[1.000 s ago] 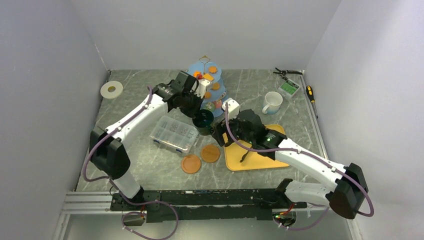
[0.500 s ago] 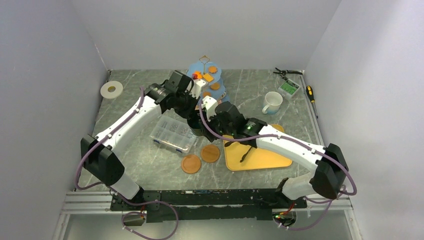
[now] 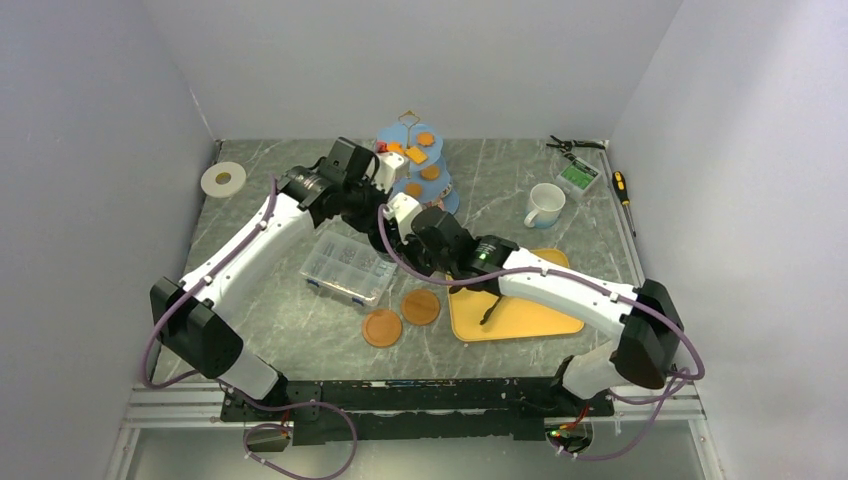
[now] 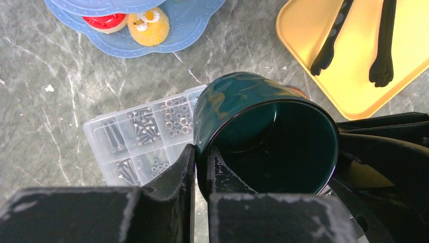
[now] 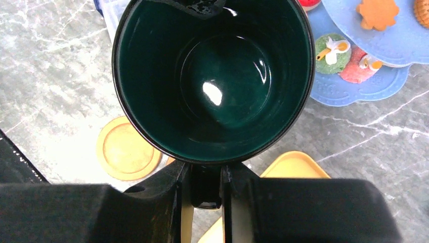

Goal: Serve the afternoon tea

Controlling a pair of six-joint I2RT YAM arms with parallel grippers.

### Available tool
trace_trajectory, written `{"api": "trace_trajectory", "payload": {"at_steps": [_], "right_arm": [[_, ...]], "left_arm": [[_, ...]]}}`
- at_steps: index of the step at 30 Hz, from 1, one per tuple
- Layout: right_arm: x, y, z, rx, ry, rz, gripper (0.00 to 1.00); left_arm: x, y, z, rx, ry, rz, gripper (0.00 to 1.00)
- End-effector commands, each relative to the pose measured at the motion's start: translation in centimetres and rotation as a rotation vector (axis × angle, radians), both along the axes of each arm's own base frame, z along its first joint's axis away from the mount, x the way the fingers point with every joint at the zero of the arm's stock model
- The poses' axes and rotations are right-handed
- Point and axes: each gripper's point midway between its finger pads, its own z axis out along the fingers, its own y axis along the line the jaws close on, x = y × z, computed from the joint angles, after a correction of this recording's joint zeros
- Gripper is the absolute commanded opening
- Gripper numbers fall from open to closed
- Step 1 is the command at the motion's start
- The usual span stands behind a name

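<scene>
The dark-green mug (image 4: 263, 131) hangs tilted above the table between both arms. My left gripper (image 4: 202, 152) is shut on its rim, one finger inside and one outside. My right gripper (image 5: 205, 169) is shut on the mug's handle, with the mug's open mouth (image 5: 212, 76) facing the camera. In the top view the two wrists hide the mug. The light-blue tiered stand (image 3: 415, 165) stands behind, carrying a red cake (image 4: 105, 21), a yellow doughnut (image 4: 148, 28), a green doughnut (image 5: 331, 53) and an orange biscuit (image 5: 377, 12). The white mug (image 3: 545, 205) stands at the right.
A clear compartment box (image 3: 345, 265) of screws lies below the left gripper. The yellow tray (image 3: 520, 310) holds black tongs (image 3: 487, 308). Two orange coasters (image 3: 382, 327) (image 3: 421, 306) lie in front. A white tape roll (image 3: 223, 179) lies far left; hand tools (image 3: 575, 145) lie back right.
My right arm has swung left to the mug and its jaws have closed on the handle. The left arm has drawn the mug slightly left.
</scene>
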Motion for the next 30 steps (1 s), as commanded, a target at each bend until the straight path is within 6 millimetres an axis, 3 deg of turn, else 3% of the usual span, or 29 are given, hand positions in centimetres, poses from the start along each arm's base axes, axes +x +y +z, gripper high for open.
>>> {"api": "trace_trajectory", "payload": {"at_steps": [1, 2, 4, 8, 14, 20, 26, 30], "right_arm": [[1.7, -0.1, 3.6, 0.088, -0.129, -0.039, 0.0], [1.5, -0.2, 3.7, 0.105, -0.134, -0.032, 0.0], [0.9, -0.4, 4.3, 0.146, -0.127, -0.032, 0.0], [-0.5, -0.7, 5.1, 0.201, -0.102, -0.009, 0.0], [-2.8, -0.8, 5.7, 0.261, -0.044, 0.054, 0.0], [-6.3, -0.3, 4.2, 0.264, 0.081, 0.157, 0.0], [-10.4, 1.2, 0.8, 0.167, 0.169, 0.252, 0.0], [-11.9, 1.9, -1.0, 0.146, 0.202, 0.285, 0.0]], "left_arm": [[-2.7, -2.6, 6.3, -0.188, -0.059, -0.132, 0.22], [-2.7, -2.5, 6.4, -0.19, -0.06, -0.129, 0.3], [-2.7, -2.4, 6.5, -0.19, -0.06, -0.128, 0.36], [-2.7, -1.8, 6.8, -0.18, -0.079, -0.113, 0.61], [-1.7, 0.6, 8.6, -0.203, -0.115, -0.049, 0.84], [0.9, 6.5, 10.1, -0.263, -0.126, 0.115, 0.93], [2.2, 10.3, 8.5, -0.26, -0.058, 0.183, 0.93], [2.9, 12.5, 7.8, -0.27, -0.043, 0.236, 0.93]]}}
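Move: The right hand pinches the green mug's handle, the left its rim. The left-hand coaster lies about 11 cm back, 7 cm left and 17 cm below the right hand; the other coaster is 6 cm back and 1 cm right of that hand, equally low. From the left hand, the left-hand coaster is some 16 cm back, 5 cm right and 21 cm down; the parts box is 3 cm back, 2 cm left, 20 cm below. Right hand carries the mug back about 11 cm towards the left-hand coaster; left lets go, rises, goes left. ##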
